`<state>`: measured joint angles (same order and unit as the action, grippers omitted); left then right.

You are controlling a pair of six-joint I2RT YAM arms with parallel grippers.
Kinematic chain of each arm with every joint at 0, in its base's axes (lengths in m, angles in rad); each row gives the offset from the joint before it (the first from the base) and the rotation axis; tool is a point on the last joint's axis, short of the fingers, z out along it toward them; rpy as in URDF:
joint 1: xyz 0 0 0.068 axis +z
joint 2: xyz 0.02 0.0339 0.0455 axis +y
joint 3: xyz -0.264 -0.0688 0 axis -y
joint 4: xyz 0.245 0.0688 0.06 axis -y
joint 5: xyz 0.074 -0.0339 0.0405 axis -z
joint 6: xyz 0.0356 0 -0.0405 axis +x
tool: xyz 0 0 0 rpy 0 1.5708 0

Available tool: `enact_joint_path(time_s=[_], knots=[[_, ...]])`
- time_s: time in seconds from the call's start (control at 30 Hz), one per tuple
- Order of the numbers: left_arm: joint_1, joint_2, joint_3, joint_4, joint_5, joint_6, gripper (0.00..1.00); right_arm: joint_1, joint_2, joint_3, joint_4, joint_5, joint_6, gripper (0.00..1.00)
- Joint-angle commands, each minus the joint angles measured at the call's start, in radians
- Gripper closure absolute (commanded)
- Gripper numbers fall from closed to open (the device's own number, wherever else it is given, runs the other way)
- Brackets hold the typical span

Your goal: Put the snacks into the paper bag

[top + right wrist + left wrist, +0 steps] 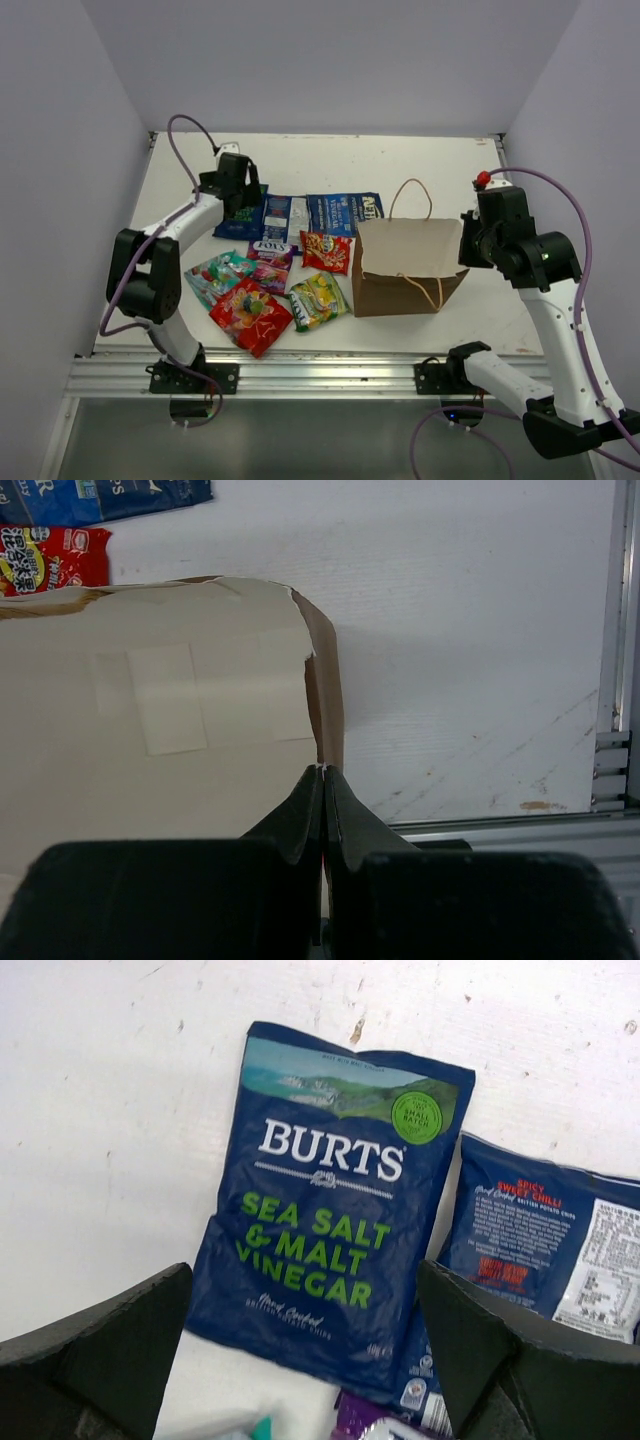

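Observation:
The brown paper bag [405, 268] stands upright and open at centre right. My right gripper [468, 240] is shut on the bag's right wall; in the right wrist view the gripper [323, 778] pinches the rim of the bag [150, 730]. Several snacks lie left of the bag: dark blue chip bags [343, 213], a red packet [326, 251], a purple one [270, 258], a teal one [218, 272], a red candy bag [252, 314] and a yellow-green one [317, 300]. My left gripper [238, 195] is open and empty above the leftmost dark blue chip bag [330, 1230], with its fingers [110, 1350] wide apart.
A second dark blue bag [545, 1250] lies right of the first, overlapping it. An aluminium rail [300, 375] runs along the table's near edge. White walls close the left, back and right sides. A purple cable [185, 150] loops from the left arm.

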<state>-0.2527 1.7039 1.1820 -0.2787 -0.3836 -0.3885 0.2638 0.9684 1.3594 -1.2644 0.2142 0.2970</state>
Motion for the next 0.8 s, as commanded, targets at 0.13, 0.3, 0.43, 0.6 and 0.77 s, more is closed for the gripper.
enact_joint_path(time_s=[0.13,0.3,0.43,0.6,0.77], knots=[[0.027,0.17,0.08,0.036,-0.023,0.034,0.01,0.005,-0.004,0.037,0.01,-0.004,0.005,1.0],[0.027,0.235,0.07,-0.013,-0.058,0.005,0.01,0.003,0.006,0.056,0.013,0.001,0.013,1.0],[0.027,0.276,0.054,-0.014,-0.066,0.005,0.66,0.003,0.013,0.064,0.022,0.001,0.019,1.0],[0.026,0.217,0.022,0.006,-0.069,0.02,1.0,0.003,0.03,0.063,0.04,-0.007,0.028,1.0],[0.023,0.018,0.016,0.004,0.09,0.046,1.0,0.003,0.05,0.063,0.068,-0.024,0.03,1.0]])
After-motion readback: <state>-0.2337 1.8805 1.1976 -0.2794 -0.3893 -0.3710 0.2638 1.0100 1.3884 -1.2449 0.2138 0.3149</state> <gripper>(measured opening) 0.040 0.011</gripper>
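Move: The navy Burts sea salt & vinegar packet lies almost under the open left hand, its middle about 1 cm ahead, 1 cm left and 8 cm below. The navy sweet chilli packet beside it is some 12 cm right of the hand and 1 cm back; the purple packet is around 14 cm back and 8 cm right, the turquoise packet roughly 17 cm back and 7 cm left. From the right hand, the Burts packet is about 52 cm left, 24 cm forward and 25 cm down. The Burts packet is taken by its middle: the left hand, jaws wide, eases slightly forward and then sinks nearly 8 cm onto it, fingers tipping some 10 degrees steeper. At the bottom the fingers close fully and pinch the foil, then the hand starts up by about 1 cm, drawing slightly back, grip kept. ##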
